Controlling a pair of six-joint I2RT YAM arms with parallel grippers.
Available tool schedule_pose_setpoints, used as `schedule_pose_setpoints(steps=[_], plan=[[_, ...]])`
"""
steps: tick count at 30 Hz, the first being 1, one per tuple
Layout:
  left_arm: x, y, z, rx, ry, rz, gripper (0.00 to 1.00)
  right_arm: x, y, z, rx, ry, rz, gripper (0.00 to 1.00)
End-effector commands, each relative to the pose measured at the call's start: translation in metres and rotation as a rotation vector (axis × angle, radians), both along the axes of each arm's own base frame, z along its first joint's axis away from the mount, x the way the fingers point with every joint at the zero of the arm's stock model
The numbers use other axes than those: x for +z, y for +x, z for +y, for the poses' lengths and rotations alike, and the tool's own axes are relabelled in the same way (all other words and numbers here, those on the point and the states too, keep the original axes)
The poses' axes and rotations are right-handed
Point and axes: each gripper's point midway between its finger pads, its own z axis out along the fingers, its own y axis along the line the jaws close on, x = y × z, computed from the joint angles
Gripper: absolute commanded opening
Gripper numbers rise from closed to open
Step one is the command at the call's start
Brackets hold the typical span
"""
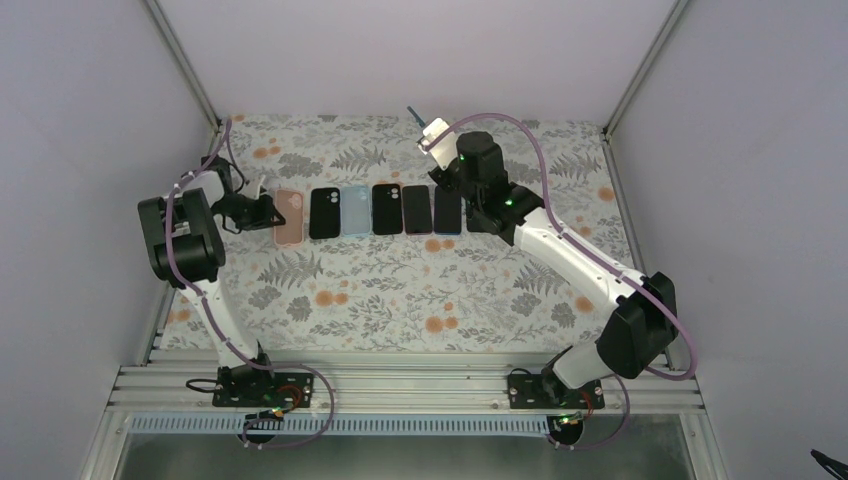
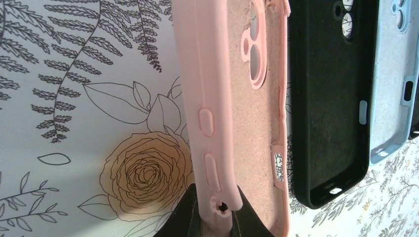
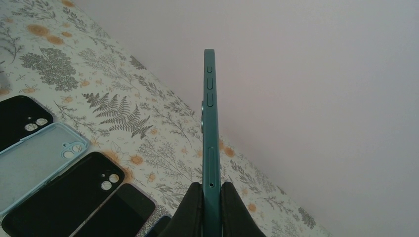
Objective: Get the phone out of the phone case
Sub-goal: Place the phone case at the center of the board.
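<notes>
The pink phone case (image 1: 288, 215) lies at the left end of a row on the floral table, its empty felt inside (image 2: 247, 113) facing up. My left gripper (image 2: 215, 213) (image 1: 262, 212) is shut on the case's left side wall, near its lower corner. My right gripper (image 3: 211, 200) (image 1: 426, 128) is shut on a teal phone (image 3: 210, 123), held edge-on in the air above the far part of the table. In the top view the phone (image 1: 413, 115) is only a thin sliver.
Right of the pink case lie a black case (image 1: 323, 212) (image 2: 328, 98), a light blue case (image 1: 355, 210) (image 2: 395, 74), another black case (image 1: 387, 208) and three dark phones (image 1: 417, 208) (image 1: 448, 210). Grey walls close in the table on three sides.
</notes>
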Motion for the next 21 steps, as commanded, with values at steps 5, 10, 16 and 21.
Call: schedule_pose_setpoints(steps=[5, 10, 16, 21], plan=[[-0.036, 0.029, 0.033, 0.061, 0.238, -0.039, 0.16, 0.028, -0.001, -0.005, -0.004, 0.084, -0.061, 0.04], [-0.027, 0.033, 0.039, 0.065, 0.276, -0.052, 0.28, 0.032, -0.002, -0.004, 0.002, 0.088, -0.063, 0.04], [-0.004, 0.035, 0.05, 0.118, 0.305, -0.09, 0.4, 0.037, -0.005, -0.005, 0.009, 0.092, -0.07, 0.04], [0.041, 0.042, 0.061, 0.161, 0.337, -0.186, 0.68, 0.045, -0.008, -0.006, 0.015, 0.097, -0.085, 0.04]])
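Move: The left hand has its almost shut fingers on the left long wall of the pink phone case, whose middle lies about 3 cm to the right, 2 cm ahead and a centimetre or so lower. Right of it in the row are the black case, some 12 cm to the hand's right and 3 cm ahead, and the blue case, about 19 cm right and 4 cm ahead. From the raised right hand, the pink case is some 35 cm left, 2 cm ahead and 31 cm down. The left fingers let go of the pink case's left wall, opening from nearly shut to over half wide. The hand dips slightly, slides forward about 4 cm, then swings left about 4 cm, away from the case and low over the table, rolling its left side up some 15 degrees. The right hand stays put, still holding the teal phone aloft. ##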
